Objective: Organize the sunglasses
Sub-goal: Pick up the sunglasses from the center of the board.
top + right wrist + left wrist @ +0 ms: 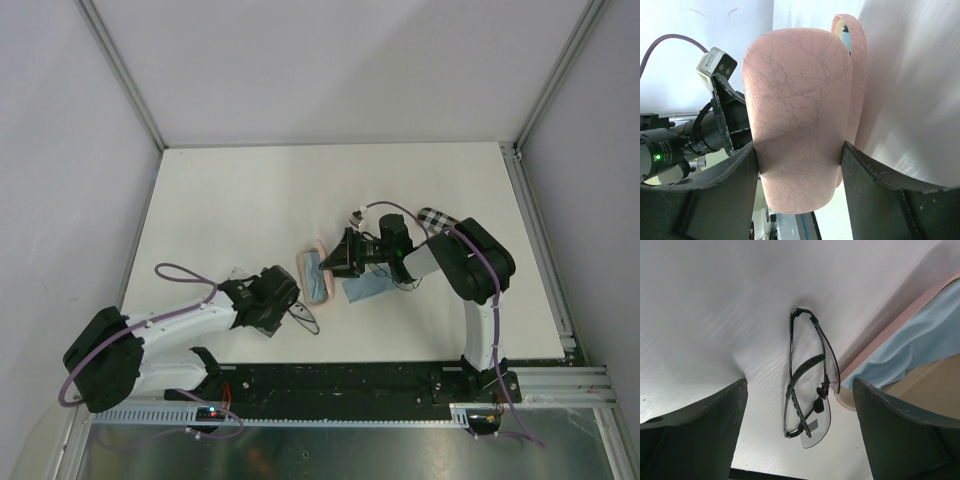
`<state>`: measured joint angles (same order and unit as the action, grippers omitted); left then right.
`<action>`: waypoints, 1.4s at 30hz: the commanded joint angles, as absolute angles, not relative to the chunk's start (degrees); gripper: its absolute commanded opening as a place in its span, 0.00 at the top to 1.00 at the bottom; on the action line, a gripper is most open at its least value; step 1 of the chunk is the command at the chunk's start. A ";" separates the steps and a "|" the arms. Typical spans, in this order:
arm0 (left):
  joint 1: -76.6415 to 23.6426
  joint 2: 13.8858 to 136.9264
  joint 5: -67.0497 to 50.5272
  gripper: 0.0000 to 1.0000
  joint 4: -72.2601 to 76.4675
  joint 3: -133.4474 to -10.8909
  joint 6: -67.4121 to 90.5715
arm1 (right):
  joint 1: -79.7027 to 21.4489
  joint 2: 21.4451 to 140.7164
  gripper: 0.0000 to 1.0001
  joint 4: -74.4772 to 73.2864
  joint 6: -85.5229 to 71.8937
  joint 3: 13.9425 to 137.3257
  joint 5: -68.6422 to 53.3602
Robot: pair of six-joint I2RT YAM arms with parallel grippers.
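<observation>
One pair of sunglasses with a thin dark frame and clear lenses lies folded on the white table, just left of an open pink case. My left gripper hangs over this pair, jaws wide open on either side, touching nothing. From above, the sunglasses sit right beside the left gripper. The pink case is lined with light blue. My right gripper is shut on the case's raised pink lid, both fingers pressed against its sides. The right gripper stands at the case's right edge.
A light blue cloth lies under the right wrist, right of the case. A black-and-white checkered case shows behind the right arm. Metal frame rails border the table at the right and front.
</observation>
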<state>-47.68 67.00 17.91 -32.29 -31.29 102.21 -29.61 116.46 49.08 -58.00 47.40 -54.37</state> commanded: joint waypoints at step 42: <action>-47.82 59.07 27.36 0.70 -31.69 -36.89 74.80 | -28.74 112.30 0.54 45.59 -53.88 48.50 -54.39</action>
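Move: The folded sunglasses lie on the board just off my open left fingers, about 4 cm to the right, neither ahead nor back, and roughly 2 cm below. The open case, held by my right hand, stands some 6 cm ahead and 8 cm to the right of my left hand. The flat blue cloth lies about 20 cm right and 4 cm ahead of it. From my right hand, the sunglasses are roughly 12 cm back, 8 cm left and 6 cm lower. I ease my left hand about 3 cm to the right, some 2 cm forward and a touch down onto the sunglasses, narrowing the fingers as I go. They pinch the middle of the folded frame while the hand drifts back left a couple of centimetres; then I lift quickly, about 4.5 cm, with the fingers tipping slightly up and outward and turning some 10 degrees clockwise. ##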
